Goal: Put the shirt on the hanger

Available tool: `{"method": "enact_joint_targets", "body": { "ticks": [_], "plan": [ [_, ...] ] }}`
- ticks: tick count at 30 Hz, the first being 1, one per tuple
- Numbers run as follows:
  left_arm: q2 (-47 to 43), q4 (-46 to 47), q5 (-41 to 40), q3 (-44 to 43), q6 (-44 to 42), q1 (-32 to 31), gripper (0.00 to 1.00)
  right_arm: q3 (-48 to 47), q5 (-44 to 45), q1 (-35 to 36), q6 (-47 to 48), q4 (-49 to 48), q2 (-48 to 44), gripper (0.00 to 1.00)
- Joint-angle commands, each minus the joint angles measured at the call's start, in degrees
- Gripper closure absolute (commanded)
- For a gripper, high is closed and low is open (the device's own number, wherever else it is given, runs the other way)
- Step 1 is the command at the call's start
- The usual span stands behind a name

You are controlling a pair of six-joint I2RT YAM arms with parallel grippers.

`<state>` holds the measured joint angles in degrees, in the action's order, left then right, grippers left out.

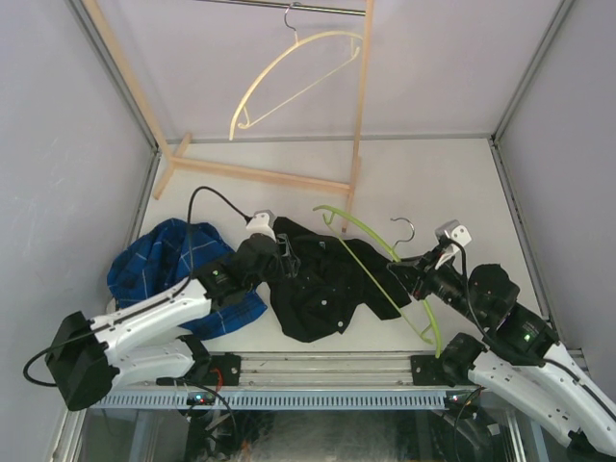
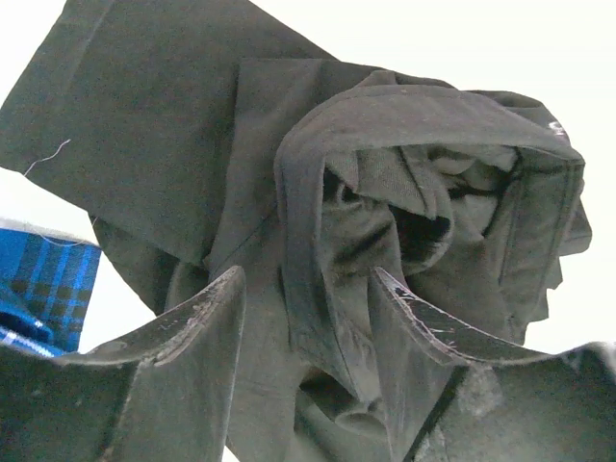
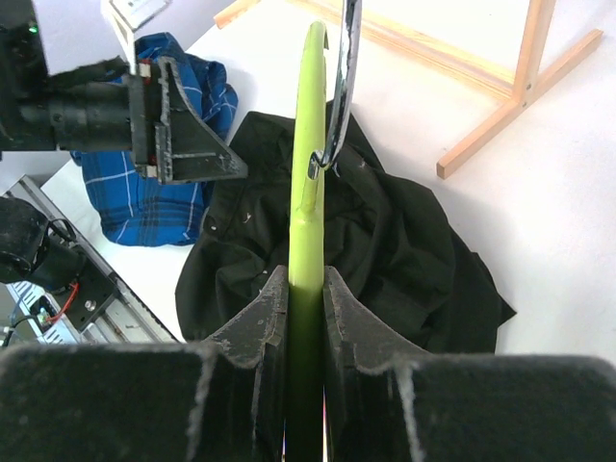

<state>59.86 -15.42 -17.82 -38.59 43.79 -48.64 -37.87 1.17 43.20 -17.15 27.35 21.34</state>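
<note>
The black shirt (image 1: pixel 318 289) lies crumpled on the table between the two arms. My left gripper (image 2: pixel 306 284) is at its left upper edge, jaws open, with a fold of the collar band (image 2: pixel 423 106) standing between the fingers. The lime-green hanger (image 1: pixel 371 252) is held tilted above the shirt's right side, its metal hook (image 3: pixel 342 87) pointing away from me. My right gripper (image 3: pixel 306 279) is shut on the hanger's green arm (image 3: pixel 308 144), with the shirt (image 3: pixel 404 241) spread below it.
A blue plaid shirt (image 1: pixel 159 260) is bunched on the table left of the black one, under the left arm. A wooden rack (image 1: pixel 260 175) stands at the back, with a cream hanger (image 1: pixel 289 77) hanging from its rail.
</note>
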Motion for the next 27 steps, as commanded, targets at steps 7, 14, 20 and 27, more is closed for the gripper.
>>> {"method": "enact_joint_targets", "body": {
  "ticks": [7, 14, 20, 27],
  "plan": [
    [5.49, 5.91, 1.18, -0.85, -1.34, -0.39, 0.63, -0.64, 1.52, -0.13, -1.22, -2.22, -2.56, 1.00],
    [2.70, 3.46, 0.13, -2.32, -3.30, -0.40, 0.81, -0.64, 1.40, -0.13, -0.98, -2.65, -2.80, 1.00],
    [1.67, -3.36, -3.57, -7.86, -8.23, -0.31, 1.00, -2.15, -1.30, -0.13, 1.60, -1.69, -3.14, 1.00],
    [2.04, -14.25, -7.98, -17.61, -17.40, 0.32, 1.00, -6.62, -6.97, -0.13, 7.27, 0.81, -3.24, 1.00]
  ]
}}
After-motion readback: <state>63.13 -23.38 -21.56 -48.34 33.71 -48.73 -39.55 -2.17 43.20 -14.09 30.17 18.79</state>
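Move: The black shirt's folded edge, which the left fingers are about to take, lies right in front of them, about 1 cm ahead, 1 cm right and 3 cm below. The shirt's middle is about 10 cm right and 5 cm back, and the blue plaid shirt some 24 cm left and 5 cm back. The green hanger stands roughly 22 cm right, 6 cm back and 10 cm higher. From the right hand, that edge is around 24 cm left, 5 cm ahead and 14 cm below. The black shirt's folded edge is pinched between the left fingers: they sink about 2.5 cm onto it, already half closed, shut fully while staying low, then draw it up some 5 cm, edging a little forward and left as the hand rolls about 10 degrees, its left side rising. The right hand keeps its grip on the green hanger and ends by easing about 1 cm back. ##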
